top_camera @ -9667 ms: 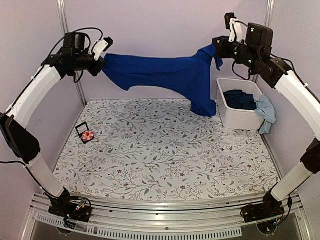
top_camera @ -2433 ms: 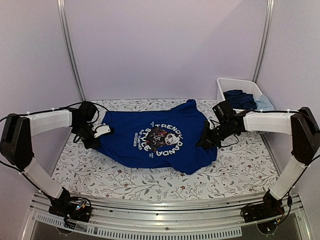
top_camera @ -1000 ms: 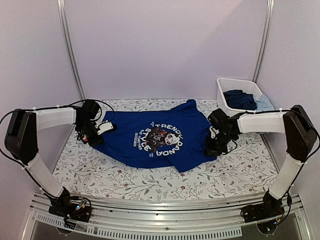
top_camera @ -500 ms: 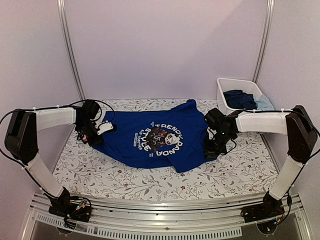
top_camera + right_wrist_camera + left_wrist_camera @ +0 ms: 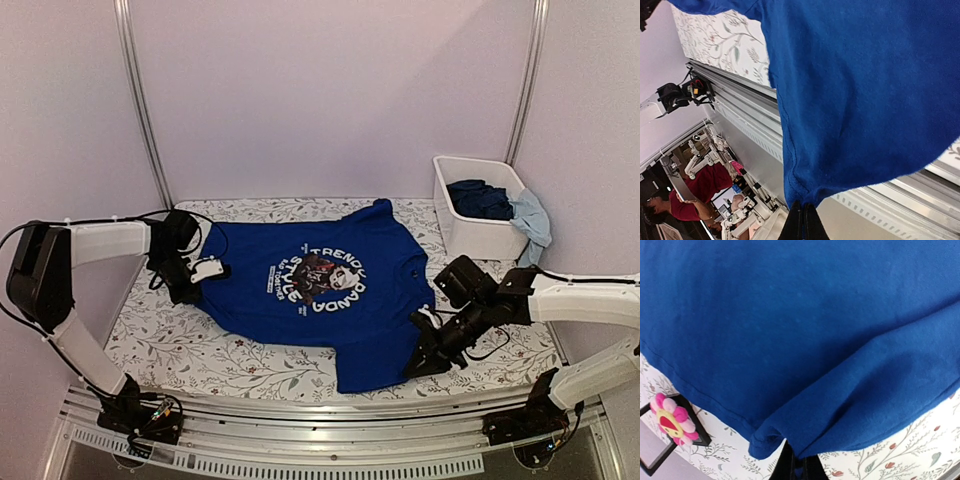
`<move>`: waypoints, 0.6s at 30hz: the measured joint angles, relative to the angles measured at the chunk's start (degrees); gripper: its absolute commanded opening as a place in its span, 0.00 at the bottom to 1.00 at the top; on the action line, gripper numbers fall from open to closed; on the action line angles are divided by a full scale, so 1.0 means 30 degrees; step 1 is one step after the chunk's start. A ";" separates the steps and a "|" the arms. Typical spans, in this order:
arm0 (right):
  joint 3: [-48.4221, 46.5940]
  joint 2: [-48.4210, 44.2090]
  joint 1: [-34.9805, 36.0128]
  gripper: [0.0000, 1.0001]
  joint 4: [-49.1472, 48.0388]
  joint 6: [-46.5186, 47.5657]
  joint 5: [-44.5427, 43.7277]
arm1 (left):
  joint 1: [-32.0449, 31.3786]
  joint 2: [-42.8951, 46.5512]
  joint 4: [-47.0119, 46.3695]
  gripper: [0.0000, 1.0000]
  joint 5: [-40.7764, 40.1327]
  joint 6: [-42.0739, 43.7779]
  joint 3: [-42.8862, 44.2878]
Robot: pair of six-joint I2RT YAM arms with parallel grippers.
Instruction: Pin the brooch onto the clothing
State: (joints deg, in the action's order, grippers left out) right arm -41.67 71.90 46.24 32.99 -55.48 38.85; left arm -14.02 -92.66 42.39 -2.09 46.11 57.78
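Observation:
The clothing (image 5: 320, 285), a royal-blue T-shirt with white lettering around a dark panda print, lies spread on the floral table. My left gripper (image 5: 196, 290) is shut on its left edge; the left wrist view shows the black fingers (image 5: 800, 467) pinching a fold of blue cloth (image 5: 805, 340). My right gripper (image 5: 413, 367) is shut on the sleeve's end near the table's front edge, with the cloth (image 5: 865, 90) hanging from the closed fingertips (image 5: 802, 220). The brooch (image 5: 671, 420), pink petals around a yellow centre, rests on a small dark tray (image 5: 660, 460) just left of the shirt's edge. It is hidden in the top view.
A white bin (image 5: 470, 235) at the back right holds bunched dark-blue clothes (image 5: 480, 198), with a light-blue cloth (image 5: 535, 225) draped over its side. A metal rail (image 5: 320, 425) runs along the near edge, just below the right gripper. Upright posts stand at the back.
The right gripper shut on the shirt's sleeve and brought it down from the air to the near edge of the table, stretching the shirt out. The left gripper has lowered its side of the shirt to the table.

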 measured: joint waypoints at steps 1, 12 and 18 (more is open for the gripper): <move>0.0590 0.0117 0.0364 0.00 -0.0204 -0.0466 0.0255 | 0.0000 0.0073 0.0189 0.00 0.0044 0.0146 -0.0204; 0.1362 0.1217 0.1086 0.12 -0.0277 -0.1384 0.1253 | 0.0000 0.1392 0.1792 0.06 -0.0015 0.1559 -0.2025; 0.1246 0.1348 0.1086 0.41 0.0860 -0.1035 0.0750 | 0.0015 0.1377 0.2404 0.51 -0.0015 0.1880 -0.1996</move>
State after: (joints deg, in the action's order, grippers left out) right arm -37.93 75.94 49.50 35.57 -58.59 41.10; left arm -13.98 -88.53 49.60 -2.13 51.75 51.79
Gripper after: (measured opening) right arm 0.352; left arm 0.325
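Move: The clothing's near left corner is in the left hand's shut fingers, bound for bare table about 6 cm back, 1 cm left and 2 cm below. The flower brooch lies some 9 cm ahead and 4 cm left of that hand, the panda print about 29 cm right and 4 cm ahead. The right hand grips the sleeve end, bound for the near metal rail about 5 cm back, 1 cm right and 8 cm below; the print lies some 24 cm ahead and 22 cm left. The cloth corner, still pinched, is drawn about 5 cm back towards the base and slightly down by the left hand, which then opens about a third, its fingertips swinging back some 10 degrees. The sleeve end is carried back and down about 4 cm each way to the near rail by the right hand, mostly in one quick start; its fingers also open late and let go of the sleeve. ##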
